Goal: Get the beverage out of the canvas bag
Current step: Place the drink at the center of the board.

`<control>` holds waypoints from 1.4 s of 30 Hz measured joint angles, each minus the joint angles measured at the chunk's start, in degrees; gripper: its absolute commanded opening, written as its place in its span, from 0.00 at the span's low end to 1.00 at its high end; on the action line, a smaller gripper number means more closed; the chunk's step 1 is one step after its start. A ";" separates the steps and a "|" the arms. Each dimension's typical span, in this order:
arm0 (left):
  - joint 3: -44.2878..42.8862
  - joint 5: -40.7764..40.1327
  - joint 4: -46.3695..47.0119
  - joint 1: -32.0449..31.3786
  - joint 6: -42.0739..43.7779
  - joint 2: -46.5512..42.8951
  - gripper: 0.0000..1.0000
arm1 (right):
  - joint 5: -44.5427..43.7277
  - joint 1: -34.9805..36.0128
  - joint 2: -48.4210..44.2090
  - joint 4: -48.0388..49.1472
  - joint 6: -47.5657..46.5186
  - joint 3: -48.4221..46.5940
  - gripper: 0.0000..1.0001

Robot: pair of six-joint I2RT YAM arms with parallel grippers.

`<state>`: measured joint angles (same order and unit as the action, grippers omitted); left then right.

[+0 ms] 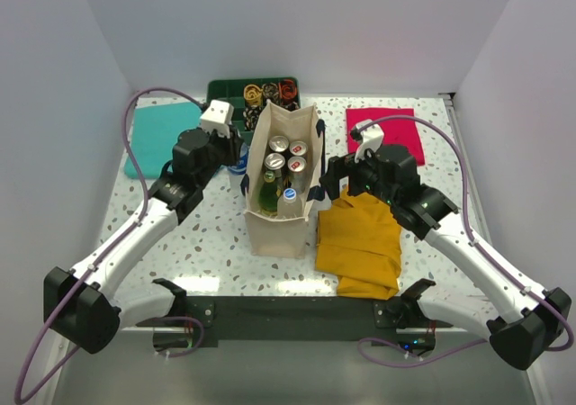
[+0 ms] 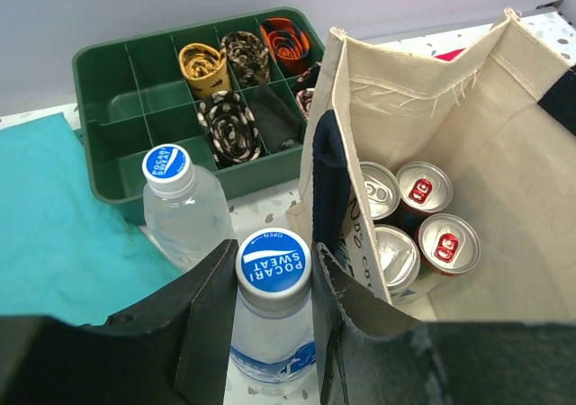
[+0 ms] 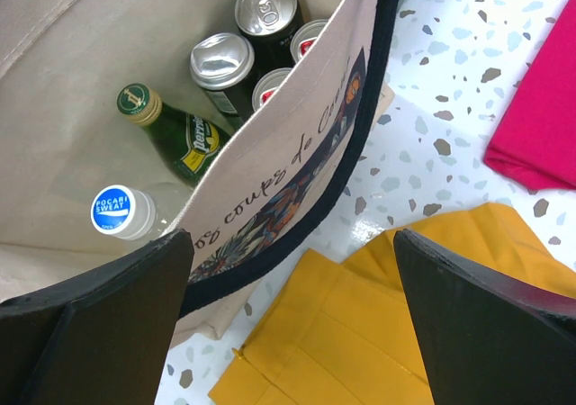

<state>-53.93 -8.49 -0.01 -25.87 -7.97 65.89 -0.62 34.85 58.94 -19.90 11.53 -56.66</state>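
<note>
The canvas bag [image 1: 281, 225] stands upright at the table's middle, cream with navy straps. Inside it are several cans [image 3: 220, 58], a green glass bottle [image 3: 171, 126] and a blue-capped clear bottle [image 3: 114, 211]. My left gripper [image 2: 273, 259] is shut on the neck of another blue-capped beverage bottle [image 2: 270, 333], outside the bag and just left of its wall [image 2: 337, 180]. A second such bottle [image 2: 171, 175] stands on the table beside it. My right gripper [image 3: 292, 234] is open at the bag's right side, over the strap and the mustard cloth, holding nothing.
A green divided tray [image 2: 117, 135] with rolled items sits behind the bag. A teal cloth [image 1: 162, 135] lies at the back left, a pink cloth [image 1: 380, 128] at the back right. The mustard-yellow cloth [image 1: 360, 243] lies right of the bag.
</note>
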 measured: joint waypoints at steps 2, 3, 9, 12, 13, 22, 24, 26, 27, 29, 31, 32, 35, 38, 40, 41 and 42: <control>0.35 0.79 0.61 0.00 0.02 0.00 0.00 | -0.15 0.00 0.00 0.00 0.00 0.00 0.98; 0.50 1.09 0.83 0.00 0.02 0.00 0.00 | -0.24 0.00 0.00 0.00 0.00 0.00 0.98; 1.84 3.50 2.95 0.00 0.31 0.00 0.00 | -0.37 0.00 -0.02 0.00 0.00 0.00 0.98; 2.27 4.79 3.19 0.00 1.51 0.00 0.00 | -0.44 0.00 0.00 -0.02 0.00 0.00 0.98; 2.32 5.18 3.23 0.00 1.81 0.00 0.00 | -0.52 0.00 0.00 -0.02 0.00 0.00 0.98; 2.99 9.03 5.55 0.11 3.56 0.52 0.00 | -1.84 0.00 0.00 -0.04 -0.04 0.00 0.98; 3.08 10.10 6.32 0.15 4.17 1.33 0.00 | -1.95 0.00 0.00 -0.04 -0.15 0.00 0.98; 3.08 11.15 6.71 0.26 4.68 2.32 0.00 | -2.43 0.02 0.00 -0.04 -0.24 0.00 0.98; 3.08 11.56 6.75 0.26 4.90 2.80 0.00 | -2.60 0.02 0.00 -0.04 -0.24 0.00 0.98; 3.08 12.17 6.84 0.37 5.68 3.63 0.00 | -2.86 0.00 0.07 -0.04 -0.22 0.00 0.98; 3.10 12.48 6.88 0.37 6.34 4.11 0.00 | -2.89 0.00 0.46 -0.02 -0.22 -0.02 0.98; 3.13 12.61 7.13 0.37 6.49 4.24 0.00 | -2.89 0.02 0.81 -0.02 -0.22 -0.07 0.98; 3.23 13.07 8.48 0.37 7.67 4.61 0.00 | -2.86 0.02 2.25 -0.02 -0.17 -0.37 0.98; 3.23 13.20 10.12 0.37 8.63 5.42 0.00 | -2.80 0.02 2.89 -0.04 -0.17 -0.50 0.98; 3.23 13.16 10.71 0.37 8.96 6.23 0.00 | -2.58 0.00 2.93 -0.02 -0.15 -0.55 0.98; 3.23 13.16 11.10 0.37 9.11 6.58 0.00 | -2.38 0.00 2.91 0.00 -0.13 -0.57 0.98; 3.23 13.11 11.54 0.37 9.22 7.17 0.00 | -2.16 0.00 2.91 0.02 -0.09 -0.61 0.98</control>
<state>-50.70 4.62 11.53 -25.50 1.26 73.06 -2.79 34.85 61.84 -19.88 11.44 -57.28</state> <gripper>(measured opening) 0.397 0.983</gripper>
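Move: The empty patch of table beside the bag's left wall, where I seem to be taking the drink in my left hand, is about 4 cm right, 2 cm ahead and roughly 23 cm below that hand. The first bottle stands about 8 cm ahead and 5 cm left of the hand, the canvas bag's middle some 12 cm right and 3 cm back, the green tray about 17 cm straight ahead. From my right hand, that patch is about 20 cm left and 3 cm ahead. I keep the bottle pinched just below its cap in my left hand and carry it about 4 cm right, close in beside the bag's left wall. Meanwhile I turn the hand some 15 degrees clockwise; in the later part I also sink it, about 3 cm in all, and edge it a little forward. ##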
